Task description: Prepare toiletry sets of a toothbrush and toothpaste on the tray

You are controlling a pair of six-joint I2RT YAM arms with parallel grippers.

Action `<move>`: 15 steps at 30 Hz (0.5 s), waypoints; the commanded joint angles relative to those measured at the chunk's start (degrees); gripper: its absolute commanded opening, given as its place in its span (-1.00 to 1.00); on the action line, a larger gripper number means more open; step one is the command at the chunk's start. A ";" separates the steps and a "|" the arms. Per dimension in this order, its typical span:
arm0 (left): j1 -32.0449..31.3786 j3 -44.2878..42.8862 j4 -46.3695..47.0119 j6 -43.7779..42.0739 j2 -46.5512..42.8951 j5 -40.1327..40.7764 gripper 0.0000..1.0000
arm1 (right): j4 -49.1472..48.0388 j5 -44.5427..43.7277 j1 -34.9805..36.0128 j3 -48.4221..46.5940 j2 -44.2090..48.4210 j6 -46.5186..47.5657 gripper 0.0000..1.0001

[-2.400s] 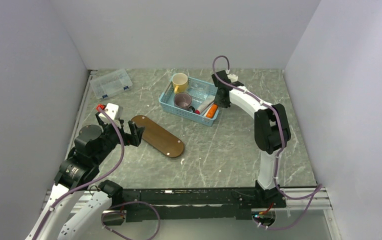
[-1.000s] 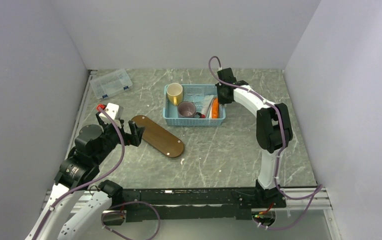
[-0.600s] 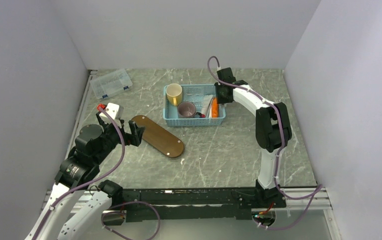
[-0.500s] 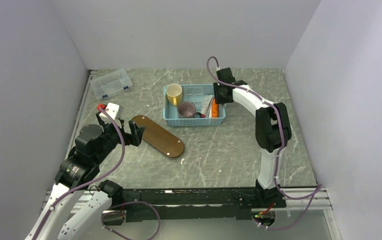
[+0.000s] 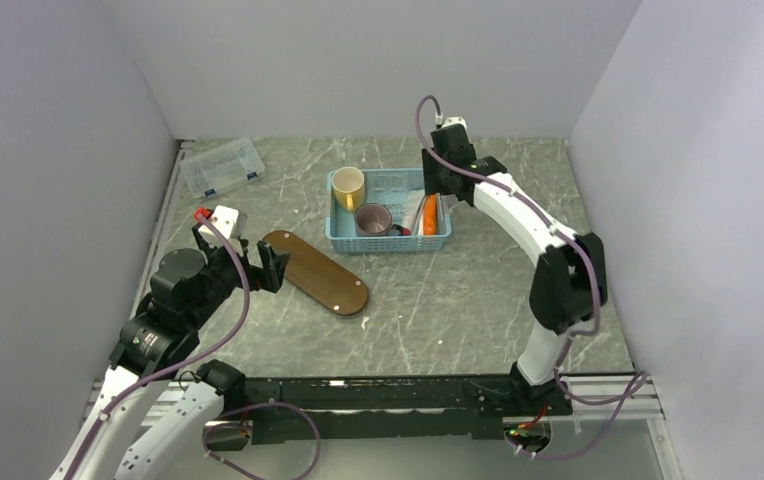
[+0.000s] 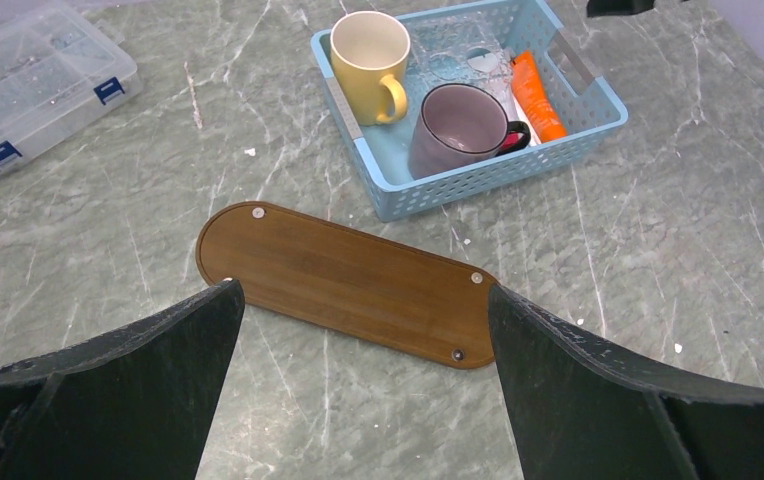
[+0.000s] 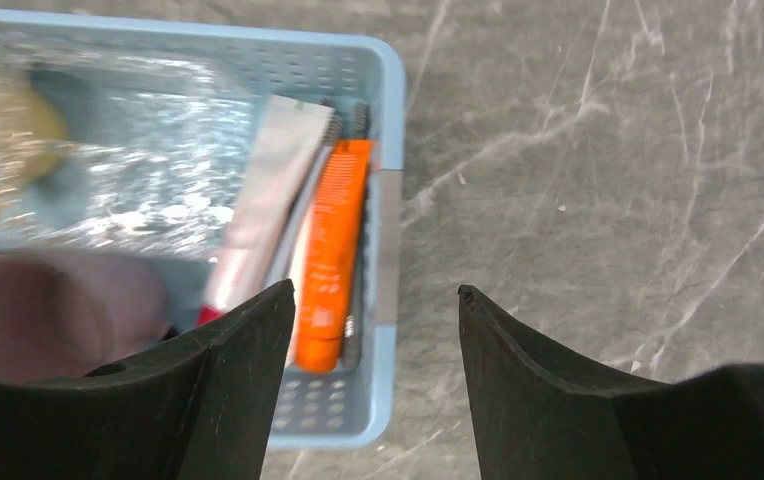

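Note:
The dark brown tray (image 5: 314, 271) (image 6: 343, 282) lies bare on the table, left of centre. My left gripper (image 5: 263, 268) (image 6: 363, 290) hovers open over its near edge, holding nothing. In the light-blue basket (image 5: 391, 240) (image 7: 388, 230) an orange toothpaste tube (image 7: 333, 255) (image 5: 429, 215) (image 6: 538, 95) lies beside a white tube (image 7: 263, 195). A thin toothbrush (image 7: 356, 318) rests between the orange tube and the basket wall. My right gripper (image 5: 438, 185) (image 7: 376, 290) hangs open and empty above the basket's right wall.
The basket also holds a yellow mug (image 5: 349, 186) (image 6: 370, 50), a purple mug (image 5: 371, 218) (image 6: 458, 130) and a clear square holder (image 6: 458, 65). A clear lidded organiser box (image 5: 222, 166) (image 6: 28, 80) sits at the back left. Grey walls enclose the table.
The basket was swung square to the table, then stayed put. My right gripper has let go of its right end, opened and lifted back. The left arm has not moved.

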State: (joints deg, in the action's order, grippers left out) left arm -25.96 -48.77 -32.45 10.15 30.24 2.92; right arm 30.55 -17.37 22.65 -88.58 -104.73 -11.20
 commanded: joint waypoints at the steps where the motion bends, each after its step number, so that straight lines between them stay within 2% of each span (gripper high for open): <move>1: 0.20 -0.61 0.31 -0.28 0.44 1.15 0.98 | 1.54 -4.64 5.07 2.63 9.53 -3.21 0.28; 9: 0.23 -1.41 -1.96 2.21 4.53 4.78 0.98 | 1.10 -2.16 15.82 14.17 22.91 -13.34 0.27; 15: 0.20 -2.49 -3.98 2.77 7.14 7.63 0.98 | 0.45 -1.82 23.47 23.57 28.69 -25.65 0.27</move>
State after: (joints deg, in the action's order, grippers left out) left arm -25.96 -48.86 -35.44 11.81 36.91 7.75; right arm 31.31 -19.22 42.92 -69.91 -79.81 -26.46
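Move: The brown tray lies on the table with its middle about 16 cm back and 30 cm to the left of the right hand, some 13 cm below. The orange toothpaste is level with that hand and 3 cm to its left, the purple mug 3 cm back and 17 cm left, both about 11 cm below. From the left hand, the tray's middle is about 9 cm ahead, 4 cm to the right and 26 cm below; the purple mug is 21 cm ahead and 17 cm right. The right hand, already clear of the basket's right wall and part-open, sweeps back about 15 cm and left about 9 cm out over the bare table towards the tray's near right end, climbing some 7 cm before sinking a little, while it rolls its left side up and turns slightly counter-clockwise. The left hand, wide open, starts late and sinks about 4 cm with a small push forward towards the tray, tipping its fingers a little farther down, and neither gripper changes its opening. ##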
